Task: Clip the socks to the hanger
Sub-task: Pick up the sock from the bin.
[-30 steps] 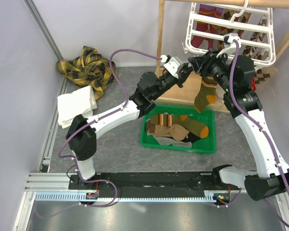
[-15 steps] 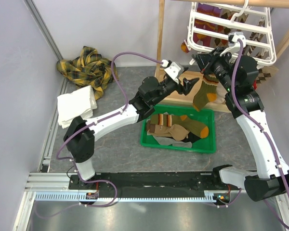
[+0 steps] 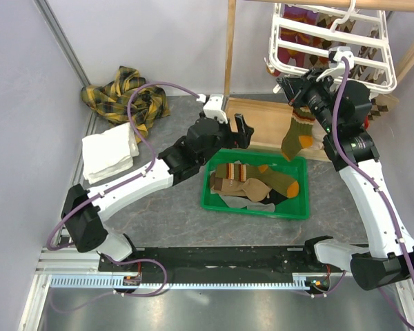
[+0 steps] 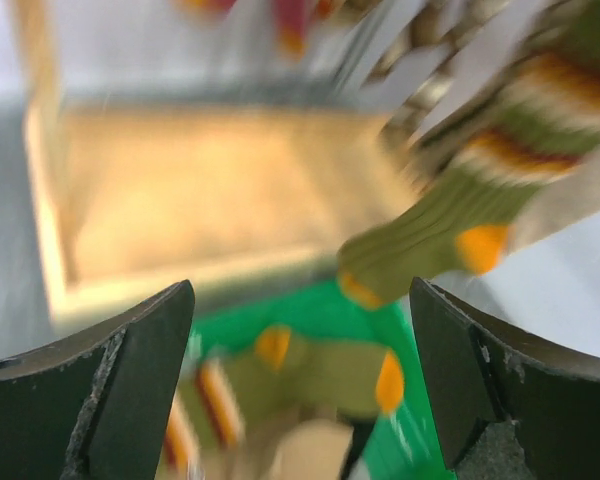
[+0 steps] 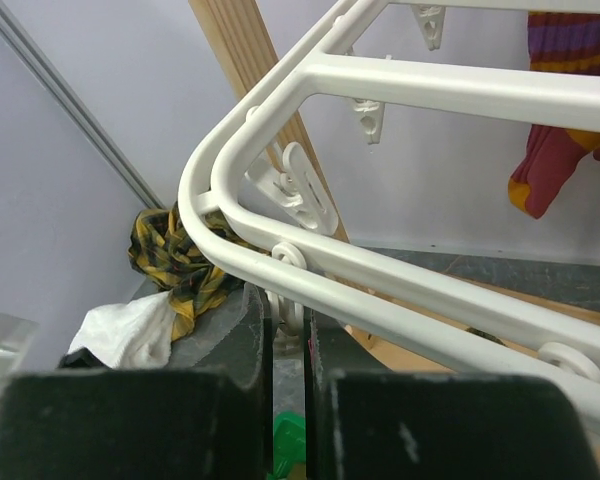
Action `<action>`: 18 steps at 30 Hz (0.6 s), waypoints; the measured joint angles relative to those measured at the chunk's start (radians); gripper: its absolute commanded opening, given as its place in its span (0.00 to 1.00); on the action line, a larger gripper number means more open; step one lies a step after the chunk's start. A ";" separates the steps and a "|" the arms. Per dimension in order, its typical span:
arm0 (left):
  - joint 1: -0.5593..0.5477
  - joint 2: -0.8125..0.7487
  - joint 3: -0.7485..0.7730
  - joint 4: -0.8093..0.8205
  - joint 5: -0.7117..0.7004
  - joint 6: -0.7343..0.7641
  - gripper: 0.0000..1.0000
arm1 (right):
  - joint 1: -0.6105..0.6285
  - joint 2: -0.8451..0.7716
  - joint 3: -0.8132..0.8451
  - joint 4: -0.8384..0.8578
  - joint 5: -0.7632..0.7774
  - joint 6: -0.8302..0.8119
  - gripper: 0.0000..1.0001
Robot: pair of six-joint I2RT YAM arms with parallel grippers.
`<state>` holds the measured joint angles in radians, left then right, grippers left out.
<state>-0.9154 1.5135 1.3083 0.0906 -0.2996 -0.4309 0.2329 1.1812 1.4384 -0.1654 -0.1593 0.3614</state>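
Note:
An olive sock (image 3: 295, 136) with orange heel and toe hangs below the lower-left corner of the white hanger (image 3: 273, 41). My right gripper (image 3: 288, 84) is at that corner, shut on a white clip (image 5: 291, 308) under the hanger bars (image 5: 430, 80). Whether that clip holds the sock is hidden. My left gripper (image 3: 243, 131) stands open left of the sock, apart from it, with nothing between its fingers (image 4: 130, 390). The left wrist view is blurred and shows the hanging sock (image 4: 420, 250) ahead. More socks (image 3: 252, 179) lie in the green bin (image 3: 255, 210), and other socks (image 5: 565, 70) hang on the hanger.
The hanger hangs from a wooden frame, with its post (image 3: 229, 48) and base (image 3: 262, 124) behind the bin. A yellow plaid cloth (image 3: 127, 96) and a folded white towel (image 3: 109, 153) lie at the back left. Grey walls close in both sides.
My left gripper opened, let go of the olive sock and drew back left and down. My right gripper closed on the clip. The sock now hangs without the left gripper on it.

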 measured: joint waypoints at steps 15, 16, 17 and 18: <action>0.000 0.196 0.081 -0.618 -0.090 -0.550 0.67 | 0.000 -0.010 -0.035 0.000 0.024 -0.022 0.00; 0.000 0.223 0.093 -0.637 -0.087 -0.579 0.66 | 0.000 -0.010 -0.037 0.000 0.026 -0.023 0.00; 0.000 0.243 0.101 -0.651 -0.085 -0.599 0.66 | 0.000 -0.010 -0.039 0.000 0.027 -0.025 0.00; 0.000 0.266 0.115 -0.675 -0.082 -0.623 0.65 | 0.000 -0.011 -0.040 0.000 0.027 -0.025 0.00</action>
<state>-0.9157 1.7790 1.4235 -0.5846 -0.3820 -1.0534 0.2325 1.1706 1.3983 -0.1654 -0.1322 0.3363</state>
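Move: The olive striped sock in the bin lies almost under the left hand, about 30 cm down, some 5 cm right and 1 cm back. The brown sock lies roughly 6 cm back, level sideways, and the grey sock about 10 cm back and 2 cm right, both equally low. The hanging sock is at hand height, some 17 cm right and 3 cm forward. From the right hand, the bin's olive sock lies about 6 cm back, 5 cm left and 44 cm down. Towards the olive striped sock in the bin the left hand drops some 19 cm, drifting only slightly back and left, while its wrist tips the fingers down by about 40 degrees and turns counter-clockwise by 20. The empty fingers narrow by roughly a quarter, still well apart and clear of the socks. The right fingers stay shut on the hanger's clip, sinking about 1.5 cm. ##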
